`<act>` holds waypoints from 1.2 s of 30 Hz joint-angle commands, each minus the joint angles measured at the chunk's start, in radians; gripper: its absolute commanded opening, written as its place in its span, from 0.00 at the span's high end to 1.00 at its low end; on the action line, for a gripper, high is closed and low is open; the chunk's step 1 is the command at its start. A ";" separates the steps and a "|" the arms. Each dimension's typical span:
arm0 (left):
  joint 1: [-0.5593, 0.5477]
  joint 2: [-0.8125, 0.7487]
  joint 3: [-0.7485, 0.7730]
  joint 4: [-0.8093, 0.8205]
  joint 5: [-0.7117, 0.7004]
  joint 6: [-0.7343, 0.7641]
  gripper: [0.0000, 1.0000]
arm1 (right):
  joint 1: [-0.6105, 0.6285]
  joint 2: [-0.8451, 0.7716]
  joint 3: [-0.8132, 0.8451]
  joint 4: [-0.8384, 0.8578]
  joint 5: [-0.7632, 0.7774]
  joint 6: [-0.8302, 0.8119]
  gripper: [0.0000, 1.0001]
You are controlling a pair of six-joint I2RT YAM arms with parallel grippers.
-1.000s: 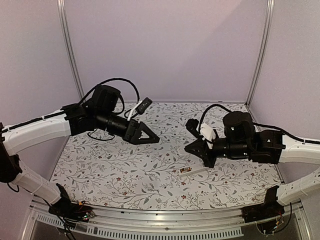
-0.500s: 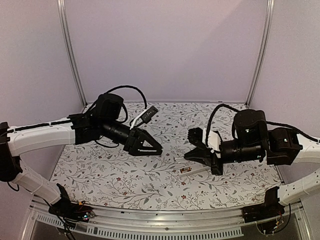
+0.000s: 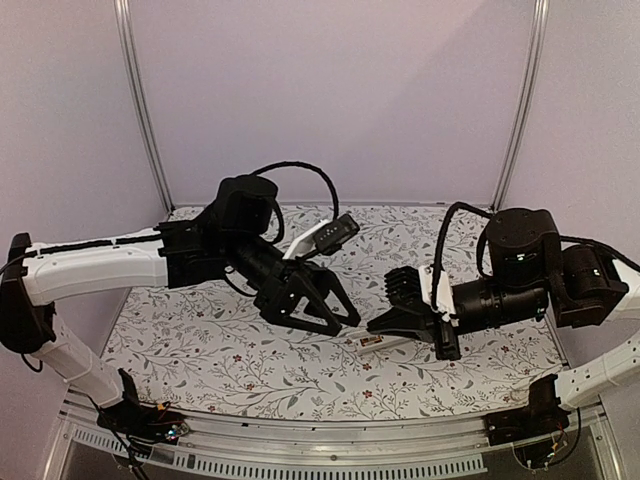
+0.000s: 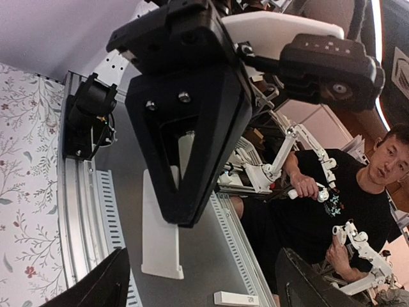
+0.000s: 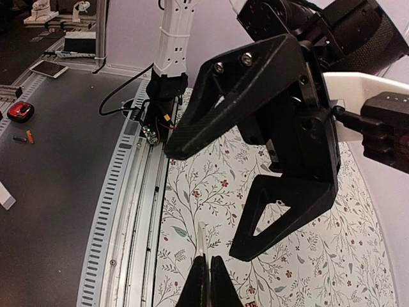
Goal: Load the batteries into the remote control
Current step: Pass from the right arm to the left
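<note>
The white remote control (image 3: 387, 342) lies on the flowered mat at front centre, with a coppery-red spot at its left end; I cannot tell if that is the batteries. My right gripper (image 3: 375, 327) hovers high above the mat, shut on a thin white cover-like plate (image 5: 201, 240), seen edge-on in the right wrist view and flat in the left wrist view (image 4: 160, 243). My left gripper (image 3: 328, 318) is open wide and empty, just left of the right gripper and facing it. Its fingers (image 5: 255, 83) fill the right wrist view.
The mat's front edge meets an aluminium rail (image 5: 137, 192). Beyond it is a grey bench with two small battery-like cylinders (image 5: 25, 137), a red object (image 5: 19, 110) and a small white bar (image 4: 236, 299). A person (image 4: 332, 198) sits past the rail.
My left arm has swung right and forward, its open gripper now high above the mat. My right gripper has risen and moved forward, high above the mat.
</note>
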 commanded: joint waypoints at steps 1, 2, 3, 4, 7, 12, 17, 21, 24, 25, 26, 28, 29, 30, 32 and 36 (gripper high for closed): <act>-0.021 0.057 0.030 0.035 0.049 -0.070 0.21 | 0.030 0.007 0.039 -0.033 0.030 -0.045 1.00; -0.021 0.066 0.036 0.027 0.050 -0.071 0.22 | 0.035 0.009 0.043 -0.033 0.034 -0.051 1.00; -0.020 0.076 0.043 0.018 0.051 -0.072 0.22 | 0.040 0.010 0.047 -0.034 0.038 -0.055 1.00; -0.022 0.085 0.049 0.011 0.055 -0.073 0.23 | 0.046 0.011 0.051 -0.036 0.043 -0.061 1.00; -0.027 0.103 0.057 0.003 0.073 -0.079 0.29 | 0.058 0.014 0.061 -0.051 0.065 -0.086 1.00; -0.047 0.112 0.072 -0.012 0.103 -0.070 0.41 | 0.080 0.026 0.063 -0.079 0.097 -0.128 1.00; -0.065 0.137 0.094 -0.042 0.139 -0.062 0.55 | 0.100 0.035 0.065 -0.084 0.159 -0.163 1.00; -0.068 0.151 0.111 -0.080 0.145 -0.042 0.53 | 0.103 0.030 0.066 -0.081 0.168 -0.171 1.00; -0.068 0.155 0.117 -0.098 0.141 -0.029 0.53 | 0.104 0.023 0.066 -0.083 0.171 -0.176 1.00; -0.068 0.157 0.118 -0.101 0.141 -0.027 0.54 | 0.104 0.020 0.065 -0.082 0.173 -0.177 1.00; -0.069 0.158 0.118 -0.104 0.143 -0.025 0.56 | 0.103 0.019 0.065 -0.083 0.176 -0.181 1.00; -0.069 0.158 0.118 -0.116 0.144 -0.015 0.57 | 0.104 0.019 0.064 -0.087 0.182 -0.186 1.00; -0.069 0.159 0.118 -0.124 0.144 -0.011 0.57 | 0.104 0.020 0.063 -0.087 0.184 -0.187 1.00; -0.069 0.161 0.119 -0.130 0.141 -0.008 0.57 | 0.104 0.020 0.063 -0.088 0.185 -0.189 1.00; -0.069 0.163 0.120 -0.139 0.140 0.002 0.57 | 0.104 0.020 0.063 -0.086 0.183 -0.191 1.00; -0.072 0.170 0.122 -0.150 0.143 0.008 0.58 | 0.106 0.020 0.064 -0.082 0.185 -0.196 1.00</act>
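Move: Just to the left hand's right, the battery cover hangs in the right fingers: about 3 cm right of the left hand, 2 cm back and 2 cm below it. The cover's middle is some 2 cm left of the right hand and 1 cm below, level front to back; the left gripper lies about 5 cm to the right hand's left, 1 cm forward and 1 cm above. The remote lies on the table about 14 cm ahead of the left hand, 11 cm to its right and 24 cm below. Easing right, down and back, about 2 cm each way, the left hand brings its open fingers around the free part of the battery cover, then narrows them to roughly half their earlier gap along its edges and stays there. The right hand keeps its shut pinch on the cover, draws back just over 1 cm and rolls about 10 degrees, its forward side rising. ##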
